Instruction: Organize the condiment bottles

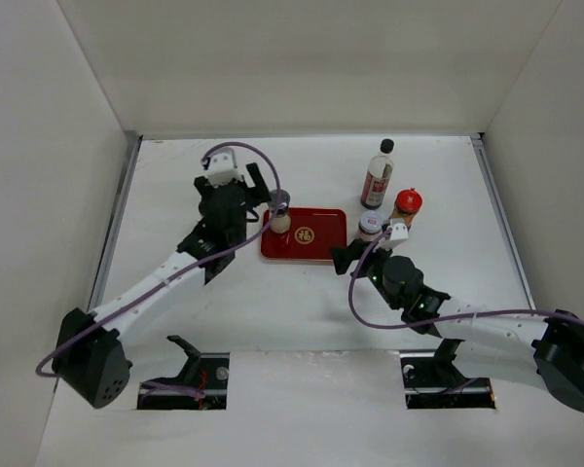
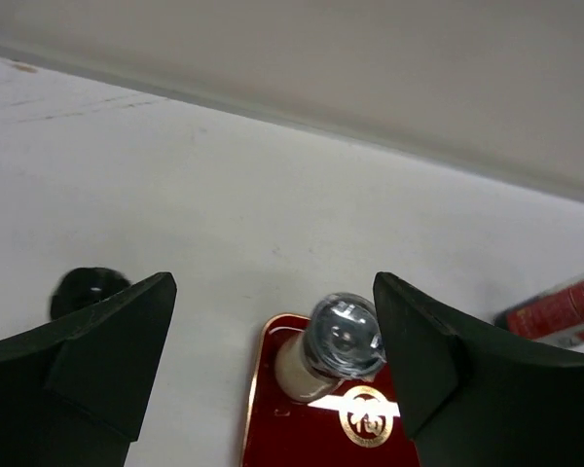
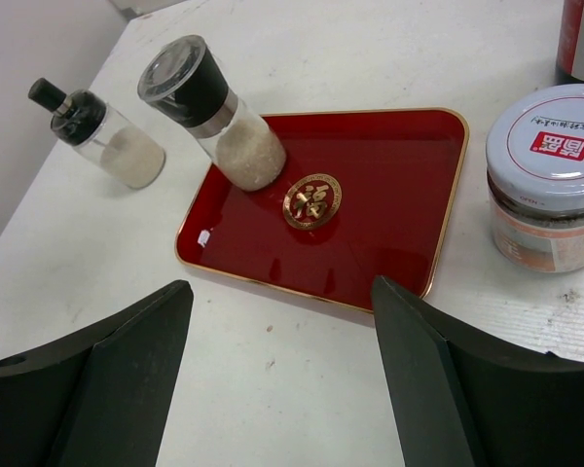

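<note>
A red tray lies mid-table. A clear-domed, black-collared shaker stands on its left corner; it also shows in the left wrist view and the right wrist view. My left gripper is open above it, the shaker close to the right finger, not gripped. A small black-stoppered bottle stands on the table left of the tray. A silver-lidded jar, a red-capped jar and a tall clear bottle stand right of the tray. My right gripper is open and empty before the tray's near edge.
White walls enclose the table on three sides. The left arm reaches diagonally over the table's left half; the right arm lies along the near right. The tall bottle's red label shows at the right of the left wrist view.
</note>
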Tool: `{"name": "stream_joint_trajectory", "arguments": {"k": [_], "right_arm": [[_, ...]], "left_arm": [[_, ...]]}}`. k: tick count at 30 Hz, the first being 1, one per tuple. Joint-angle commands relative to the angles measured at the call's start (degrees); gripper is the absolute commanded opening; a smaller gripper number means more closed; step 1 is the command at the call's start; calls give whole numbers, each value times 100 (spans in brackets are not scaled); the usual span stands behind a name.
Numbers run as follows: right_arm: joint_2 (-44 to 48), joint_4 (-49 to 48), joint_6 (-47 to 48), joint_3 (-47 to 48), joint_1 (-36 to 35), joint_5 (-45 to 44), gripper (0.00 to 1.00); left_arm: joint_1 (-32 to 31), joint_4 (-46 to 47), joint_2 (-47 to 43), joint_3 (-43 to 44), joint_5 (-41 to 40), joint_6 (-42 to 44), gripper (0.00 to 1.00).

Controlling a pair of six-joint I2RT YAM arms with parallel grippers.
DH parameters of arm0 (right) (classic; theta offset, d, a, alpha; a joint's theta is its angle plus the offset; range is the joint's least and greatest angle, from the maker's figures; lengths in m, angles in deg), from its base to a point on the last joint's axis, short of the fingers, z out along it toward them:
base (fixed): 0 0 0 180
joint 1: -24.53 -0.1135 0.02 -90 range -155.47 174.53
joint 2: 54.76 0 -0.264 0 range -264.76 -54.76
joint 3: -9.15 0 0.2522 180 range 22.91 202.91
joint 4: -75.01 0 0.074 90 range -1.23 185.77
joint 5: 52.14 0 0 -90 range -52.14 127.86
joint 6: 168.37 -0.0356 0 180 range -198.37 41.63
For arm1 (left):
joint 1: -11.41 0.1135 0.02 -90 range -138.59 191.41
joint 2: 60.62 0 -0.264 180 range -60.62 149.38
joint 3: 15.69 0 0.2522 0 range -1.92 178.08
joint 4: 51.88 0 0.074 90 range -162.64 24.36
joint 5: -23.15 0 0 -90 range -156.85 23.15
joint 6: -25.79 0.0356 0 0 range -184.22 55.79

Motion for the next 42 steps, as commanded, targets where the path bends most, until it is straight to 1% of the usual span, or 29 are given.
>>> {"name": "stream_joint_trajectory", "arguments": {"k": [1, 4, 8, 12, 17, 22, 26, 28, 31, 34, 36, 38, 41, 42], "right_arm": [[38, -347, -52, 27, 23, 65, 81], [-24, -312, -52, 80, 14, 91, 81], [-77, -339, -52, 80, 14, 109, 82], [-42, -330, -26, 106, 14, 153, 84], [-103, -304, -43, 123, 14, 214, 84], [-121, -313, -52, 106, -3, 223, 84], [-77, -347, -43, 106, -3, 205, 84], [-191, -347, -52, 123, -3, 240, 84], [-270, -330, 1, 194, -21, 258, 84], [-340, -347, -8, 194, -30, 258, 85], [-349, -304, 1, 211, -30, 276, 84], [-279, -338, 18, 203, -30, 267, 84], [-279, -330, -26, 168, -30, 276, 84], [-262, -312, -26, 168, -30, 258, 84]], "left_arm": [[539, -1006, -269, -269, -94, -589, 82], [900, -1262, -235, -436, -32, -660, 81], [1208, -1219, 282, -402, -76, -616, 81], [1349, -807, 670, -410, -128, -581, 81], [1612, -525, 1179, -217, -94, -458, 79], [1780, -349, 1610, -76, -41, -414, 73], [1806, -182, 1673, -102, -75, -379, 65], [1806, -138, 1629, -111, -93, -326, 66], [1797, -85, 1585, -111, -93, -256, 72], [1797, -94, 1567, -94, -102, -221, 72], [1797, -59, 1584, -102, -102, -185, 68], [1797, -15, 1628, -129, -102, -176, 62], [1771, -6, 1559, -172, -128, -176, 44], [1736, 3, 1489, -208, -163, -176, 41]]}}
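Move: The black-capped condiment bottle stands about 4 cm ahead of the left hand and 12 cm to its left, its middle some 20 cm below. The shaker on the tray is about 4 cm ahead of the hand, 7 cm to its right and 17 cm below; the red tray's middle lies roughly 14 cm right, 1 cm ahead and 25 cm down. From the right hand, the bottle is about 13 cm ahead, 39 cm left and 9 cm lower. The black cap of the bottle is what the open left hand goes for: it swings left away from the shaker, then sinks steeply beside it, some 15 cm down and 12 cm left in all, easing slightly forward at the end. Its fingers tip down and turn counter-clockwise by about 20 degrees each, then close, finally pinching the cap from both sides. ##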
